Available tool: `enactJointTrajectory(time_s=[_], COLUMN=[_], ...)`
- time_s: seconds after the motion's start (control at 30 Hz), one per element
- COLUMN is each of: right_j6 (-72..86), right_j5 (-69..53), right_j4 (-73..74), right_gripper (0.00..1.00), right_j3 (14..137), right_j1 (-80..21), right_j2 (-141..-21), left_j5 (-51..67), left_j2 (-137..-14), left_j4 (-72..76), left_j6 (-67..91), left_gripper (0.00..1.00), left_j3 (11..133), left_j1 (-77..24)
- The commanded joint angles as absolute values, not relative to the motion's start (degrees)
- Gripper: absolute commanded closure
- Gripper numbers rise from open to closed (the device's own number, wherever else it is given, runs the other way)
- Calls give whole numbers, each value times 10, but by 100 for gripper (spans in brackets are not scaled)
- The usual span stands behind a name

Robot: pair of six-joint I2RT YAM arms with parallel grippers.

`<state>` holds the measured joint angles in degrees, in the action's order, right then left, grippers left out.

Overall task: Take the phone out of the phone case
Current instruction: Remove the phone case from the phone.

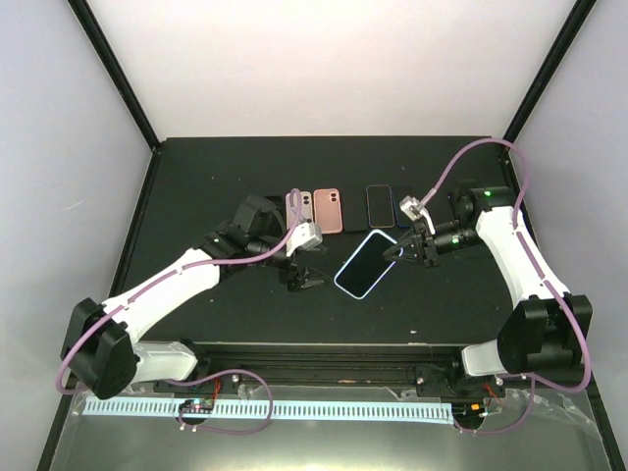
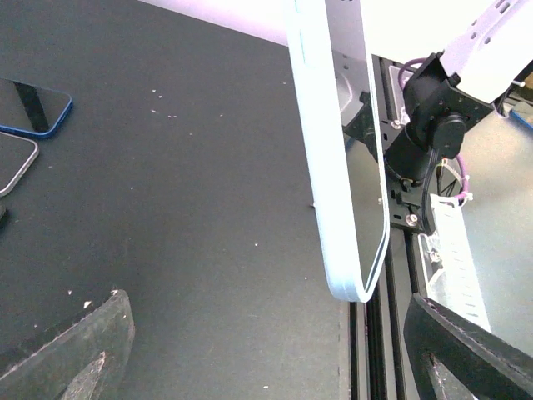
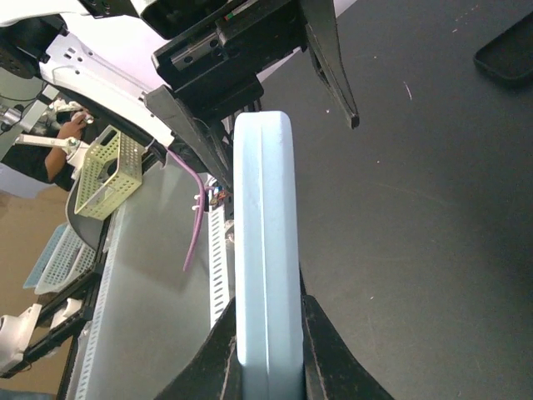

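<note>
A phone (image 1: 363, 265) in a light blue phone case (image 1: 346, 287) is held off the black table, screen up and tilted. My right gripper (image 1: 397, 252) is shut on its right end. In the right wrist view the case's edge (image 3: 266, 250) stands pinched between the two dark fingers (image 3: 218, 358) of the right gripper (image 3: 268, 321). My left gripper (image 1: 302, 282) is open just left of the case's near end. In the left wrist view the case (image 2: 333, 150) and the dark screen (image 2: 368, 200) hang ahead of the left gripper (image 2: 266, 304), nearer its right finger (image 2: 466, 350), with nothing between the jaws.
Several other phones lie in a row at the back: two pink ones (image 1: 329, 211) and three dark ones (image 1: 380, 204). A blue-edged phone (image 2: 33, 108) lies far left in the left wrist view. The table's near edge and rail (image 2: 400, 250) run just past the case.
</note>
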<state>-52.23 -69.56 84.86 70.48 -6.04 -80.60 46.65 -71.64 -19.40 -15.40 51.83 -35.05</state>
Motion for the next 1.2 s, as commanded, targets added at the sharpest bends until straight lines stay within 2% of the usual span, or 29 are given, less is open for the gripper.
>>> enactJointTrajectory(time_s=[0.0, 0.23, 0.37, 1.17], right_j6=[-532, -529, -533, -568], right_j5=[-742, -746, -746, -760], right_j4=[849, 842, 844, 869], right_gripper=[99, 99, 99, 99], right_j3=[722, 716, 715, 715], right_j1=[-66, -70, -73, -88], right_j2=[-788, -785, -783, -762], left_j5=[492, 491, 474, 369], left_j2=[-725, -730, -752, -822], left_j4=[-171, -170, -172, -173], left_j6=[-162, -157, -157, -113], left_gripper=[10, 14, 21, 36], left_j3=[531, 532, 535, 572], left_j1=[-363, -369, -370, -330])
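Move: The phone in its light-blue case hangs at my right hand's fingers, its middle about 9 cm to the right of my left hand, level fore and aft, some 3 cm higher. On the table, 20 cm or so below my left hand, the pink phone lies roughly 25 cm ahead and 3 cm right, and the grey-rimmed phone 26 cm ahead and 16 cm right. From my right hand the cased phone's middle is about 6 cm left, 2 cm back and 2 cm lower. With my right hand keeping its pinch on the cased phone's edge, I ease my left hand slightly right, then sink it about 3.5 cm beside the phone's left end and finish by shifting forward some 2 cm. Its fingers dip a little and narrow partway, the rear finger coming close to the case's near corner. My right wrist tilts slightly, front side up. ##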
